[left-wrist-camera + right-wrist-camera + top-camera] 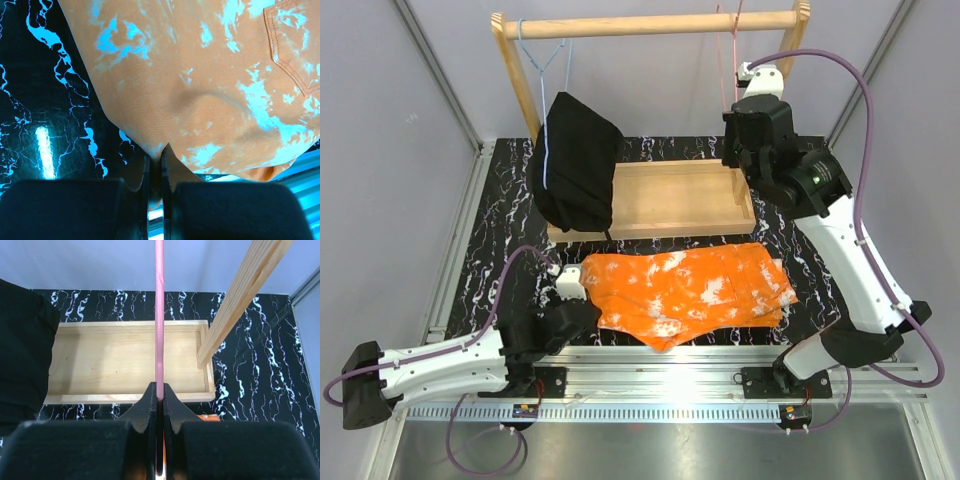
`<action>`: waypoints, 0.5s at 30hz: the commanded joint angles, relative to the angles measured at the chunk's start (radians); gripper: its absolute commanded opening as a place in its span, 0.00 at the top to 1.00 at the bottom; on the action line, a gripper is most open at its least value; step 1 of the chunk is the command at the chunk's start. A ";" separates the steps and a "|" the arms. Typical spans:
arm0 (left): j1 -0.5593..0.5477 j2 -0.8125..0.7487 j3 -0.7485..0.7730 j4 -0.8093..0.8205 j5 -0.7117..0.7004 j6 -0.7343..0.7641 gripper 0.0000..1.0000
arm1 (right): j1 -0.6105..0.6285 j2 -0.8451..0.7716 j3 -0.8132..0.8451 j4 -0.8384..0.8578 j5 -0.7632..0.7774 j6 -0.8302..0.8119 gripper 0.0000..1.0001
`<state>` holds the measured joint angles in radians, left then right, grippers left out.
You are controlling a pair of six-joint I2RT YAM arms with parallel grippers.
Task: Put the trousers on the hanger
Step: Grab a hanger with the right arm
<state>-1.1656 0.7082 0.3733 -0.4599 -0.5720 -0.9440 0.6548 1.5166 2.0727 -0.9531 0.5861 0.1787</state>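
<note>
The orange trousers (690, 285) with white blotches lie flat on the black marbled table in front of the wooden tray. My left gripper (588, 298) is at their left end, shut on a pinch of the orange cloth (200, 75), which bunches between the fingertips of the left gripper (160, 157). The pink wire hanger (731, 60) hangs from the right end of the wooden rail. Up beside the rack's right post, my right gripper (735, 125) is shut on the hanger's thin pink wire (159, 315), which runs straight up from the tips of the right gripper (159, 392).
A wooden rack (650, 24) spans the back, its base a shallow wooden tray (670, 195). A black garment (575, 165) hangs from a light-blue wire hanger (542, 50) on the rail's left. The rack's right post (240, 300) slants close beside the pink wire.
</note>
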 commanded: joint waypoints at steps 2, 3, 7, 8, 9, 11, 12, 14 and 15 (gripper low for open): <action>0.003 0.013 0.048 0.046 -0.032 0.017 1.00 | 0.026 -0.102 -0.101 0.039 0.014 0.047 1.00; 0.003 0.022 0.049 0.050 -0.032 0.024 1.00 | 0.035 -0.119 -0.132 0.036 0.011 0.047 1.00; 0.003 0.066 0.096 0.079 -0.029 0.056 1.00 | 0.065 -0.202 -0.340 0.033 0.009 0.128 1.00; 0.004 0.086 0.105 0.090 -0.029 0.062 1.00 | 0.069 -0.243 -0.380 0.033 0.008 0.145 1.00; 0.003 0.096 0.113 0.098 -0.028 0.073 1.00 | 0.075 -0.263 -0.417 0.039 -0.002 0.165 1.00; 0.003 0.123 0.134 0.121 -0.022 0.083 1.00 | 0.098 -0.328 -0.532 0.039 -0.014 0.223 1.00; 0.003 0.132 0.148 0.128 -0.020 0.093 1.00 | 0.106 -0.347 -0.569 0.039 -0.019 0.272 1.00; 0.003 0.161 0.162 0.156 -0.012 0.106 1.00 | 0.144 -0.401 -0.681 0.039 -0.019 0.326 1.00; 0.003 0.172 0.180 0.161 -0.011 0.106 1.00 | 0.163 -0.420 -0.724 0.045 -0.017 0.379 1.00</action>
<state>-1.1637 0.8566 0.4797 -0.4210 -0.5758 -0.8684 0.7719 1.1618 1.4269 -0.9421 0.5735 0.4049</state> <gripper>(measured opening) 0.055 0.075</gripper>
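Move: The right hand already pinches the pink hanger, high up. The folded trousers lie about 15 cm back, 6 cm left and some 42 cm below it. The wooden crate is roughly 8 cm ahead and 13 left, also 42 below; the right post 10 ahead, 10 right; the black garment about 5 ahead, 27 left. From the left hand, which holds the trousers' corner, their middle is some 4 cm ahead and 17 right. Keeping its pinch on the pink hanger, the right hand speeds down some 13 cm and back about 9 cm, away from the rail towards the trousers, while its fingers tip down roughly 15 degrees. The left hand, still gripping the trousers' corner, starts late and eases about 2 cm right with a small lift and reach forward. ##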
